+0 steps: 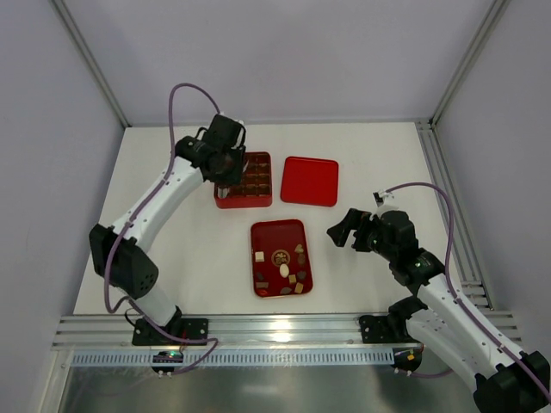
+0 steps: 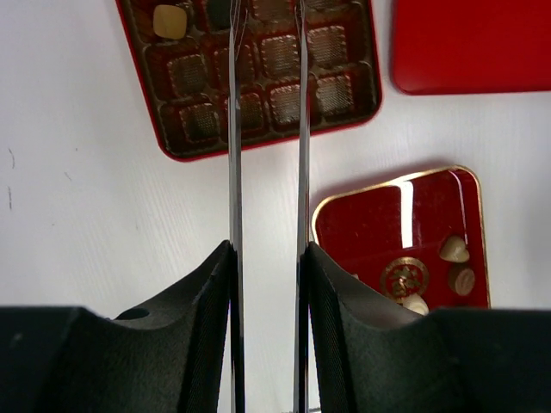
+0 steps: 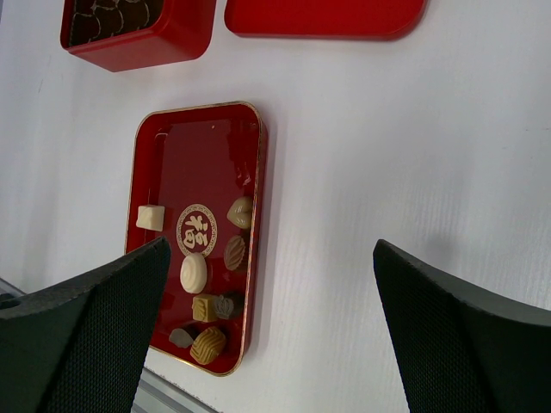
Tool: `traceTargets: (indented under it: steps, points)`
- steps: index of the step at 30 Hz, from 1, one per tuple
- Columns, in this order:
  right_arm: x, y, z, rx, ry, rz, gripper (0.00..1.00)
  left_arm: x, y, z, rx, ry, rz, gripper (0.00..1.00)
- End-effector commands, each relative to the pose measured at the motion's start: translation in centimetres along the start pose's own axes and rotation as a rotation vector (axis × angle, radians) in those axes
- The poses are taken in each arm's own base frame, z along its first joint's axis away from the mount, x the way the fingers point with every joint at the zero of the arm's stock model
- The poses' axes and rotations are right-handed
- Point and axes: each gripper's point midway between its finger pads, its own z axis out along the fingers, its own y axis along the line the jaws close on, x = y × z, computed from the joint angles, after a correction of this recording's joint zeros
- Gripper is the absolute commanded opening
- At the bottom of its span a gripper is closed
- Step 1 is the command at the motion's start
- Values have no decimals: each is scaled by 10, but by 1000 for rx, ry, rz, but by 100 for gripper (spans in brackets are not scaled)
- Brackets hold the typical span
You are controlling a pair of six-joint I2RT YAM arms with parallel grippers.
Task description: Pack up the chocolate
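Observation:
Several pieces of chocolate (image 1: 284, 268), tan, cream and dark, lie loose on a flat red tray (image 1: 277, 237) in the middle of the table; the right wrist view shows the chocolate (image 3: 194, 273) clustered at the tray's (image 3: 198, 146) near end. One tan piece (image 2: 170, 21) sits in a compartment of the red grid box (image 2: 172, 151). My left gripper (image 1: 225, 182) hangs over the box's (image 1: 258, 202) left columns. Its thin blades stand a narrow gap apart, and nothing shows between them (image 2: 267, 10). My right gripper (image 1: 343, 232) is wide open to the right of the tray, its fingers empty (image 3: 271, 249).
A flat red lid (image 1: 310, 181) lies right of the box. An aluminium rail runs along the table's near edge, and frame posts stand at the back corners.

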Motion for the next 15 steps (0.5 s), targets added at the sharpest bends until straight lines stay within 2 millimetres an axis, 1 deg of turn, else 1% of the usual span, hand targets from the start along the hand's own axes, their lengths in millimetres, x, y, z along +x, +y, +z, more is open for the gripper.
traceTargets:
  steps: [1, 3, 4, 6, 7, 8, 10, 11, 13, 14, 15]
  points:
    - [-19, 11, -4, -30, -60, -15, 100, 10, -23, -47, 56, -77, 16, 38]
    - [-18, 12, -4, -35, -57, -11, 100, 27, -28, -58, 59, -73, 24, 38]
    - [-18, 13, -4, -38, -57, -13, 100, 38, -38, -64, 73, -66, 54, 38]
    - [-17, 12, -3, -35, -55, -8, 100, 59, -40, -70, 59, -45, 73, 38]
    - [-17, 12, -4, -38, -57, -10, 100, 70, -49, -75, 75, -37, 94, 38]
    - [-16, 12, -4, -37, -56, -10, 100, 85, -49, -77, 79, -23, 105, 38]
    - [-15, 11, -3, -36, -55, -6, 100, 103, -57, -82, 91, -8, 114, 38]
    - [-13, 10, -3, -36, -51, -5, 100, 115, -55, -84, 93, 1, 113, 38]
    - [-12, 9, -2, -36, -51, -2, 100, 130, -61, -89, 115, 14, 120, 38]
    - [-11, 9, -1, -35, -50, 0, 100, 138, -68, -92, 134, 21, 119, 38]
    - [-10, 8, -1, -34, -47, 1, 100, 145, -70, -94, 142, 29, 129, 38]
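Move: The left hand holds the tongs, jaws parted, just short of the chocolate box, whose middle is about 11 cm straight ahead. The white square chocolate in the tray lies some 14 cm back and 5 cm to its right, about 19 cm below; the white oval chocolate is some 7 cm farther right and 4 cm nearer the base than that, and the red lid stands about 14 cm ahead and 22 cm right of the hand. From the right hand the white square is about 23 cm left and 1 cm back. The left hand draws back from the chocolate box towards the white square chocolate, about 17 cm towards the base and drifting some 4 cm right, rising about 3 cm on the first part and then sinking again to a centimetre below where it began. On the way the wrist swings roughly 13 degrees clockwise while the fingers keep their hold on the tongs at the same gap, and the tong tips stay clear above the table, now near the far end of the tray. ##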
